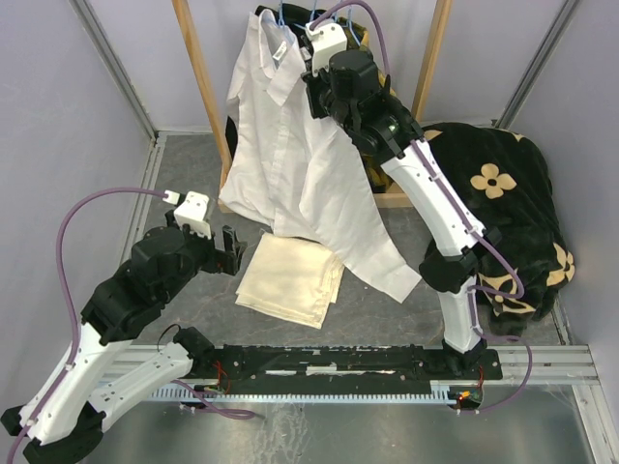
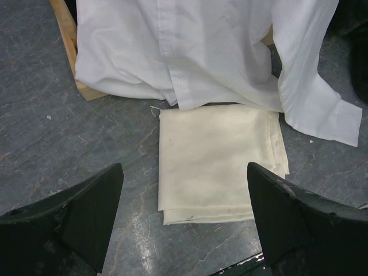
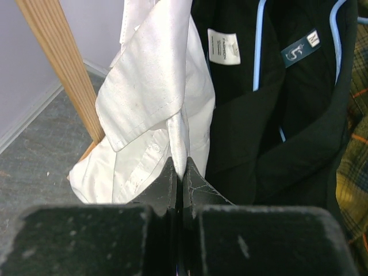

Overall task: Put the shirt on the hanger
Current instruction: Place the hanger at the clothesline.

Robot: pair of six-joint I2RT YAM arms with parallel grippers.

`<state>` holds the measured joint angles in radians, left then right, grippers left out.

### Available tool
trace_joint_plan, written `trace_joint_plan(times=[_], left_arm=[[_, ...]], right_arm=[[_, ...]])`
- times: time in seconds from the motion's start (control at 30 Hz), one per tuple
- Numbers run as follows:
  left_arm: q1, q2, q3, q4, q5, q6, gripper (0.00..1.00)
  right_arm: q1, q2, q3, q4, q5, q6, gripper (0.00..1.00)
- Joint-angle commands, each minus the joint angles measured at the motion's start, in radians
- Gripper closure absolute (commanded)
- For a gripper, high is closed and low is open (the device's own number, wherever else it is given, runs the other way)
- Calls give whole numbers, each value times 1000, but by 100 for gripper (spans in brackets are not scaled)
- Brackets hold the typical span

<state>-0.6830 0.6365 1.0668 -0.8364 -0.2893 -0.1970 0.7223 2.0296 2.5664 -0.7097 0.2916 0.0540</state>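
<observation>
The white shirt (image 1: 290,164) hangs at the wooden rack, its collar at the top and one sleeve trailing onto the table. A light-blue wire hook of the hanger (image 1: 280,15) shows just above the collar; the rest of the hanger is hidden by cloth. My right gripper (image 1: 319,92) is raised beside the collar. In the right wrist view the right gripper (image 3: 181,171) is shut on a fold of the shirt (image 3: 155,86) just below the collar. My left gripper (image 1: 230,249) is open and empty, high above the table. In the left wrist view the left gripper (image 2: 184,213) faces the shirt's hem (image 2: 172,52).
A cream-yellow folded cloth (image 1: 290,278) lies on the table under the shirt's hem, also in the left wrist view (image 2: 218,167). Wooden rack posts (image 1: 198,77) stand behind. Black garments on blue hangers (image 3: 276,115) hang next to the shirt. A black flowered blanket (image 1: 503,213) lies at right.
</observation>
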Motion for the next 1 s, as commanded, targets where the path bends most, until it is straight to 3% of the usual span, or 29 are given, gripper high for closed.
trace_joint_plan(times=[0.0,0.5,0.7,0.83,0.97], left_arm=[[0,-16,35,-1,-22,-4,6],[0,-58,40,-39,-42,-13,6],[0,-66,25,-37,-40,-29,6],[0,-81,14,-26,-32,-41,5],[0,-97,-6,6,-17,-67,5]], right_arm=[[-22,38,128,128,13,-5,100],[-78,176,214,185,17,68,100],[-77,174,170,165,-16,64,100],[-75,98,65,188,-57,42,89],[-75,1,-27,192,-81,15,60]])
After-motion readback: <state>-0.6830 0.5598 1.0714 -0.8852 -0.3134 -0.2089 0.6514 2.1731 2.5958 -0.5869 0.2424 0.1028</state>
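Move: The right hand holds the white shirt beside the hanger; the clothesline, out of view, should run about 5 cm ahead, 17 cm above it, with the hooking spot some 8 cm to the left. The black jacket hangs roughly 10 cm ahead, straight on and 12 cm lower; the plaid shirt about 10 cm ahead, 9 cm right and 15 cm lower. From the left hand, that spot is some 30 cm ahead, 8 cm right and 32 cm up. The white shirt on its hanger is carried level and forward about 6 cm towards the black jacket by the right hand, to bring the hook over the clothesline. The hand then sinks about 4 cm, and its fingers part to roughly a quarter open, cloth still between them. The open, empty left hand eases some 2 cm left and back. ##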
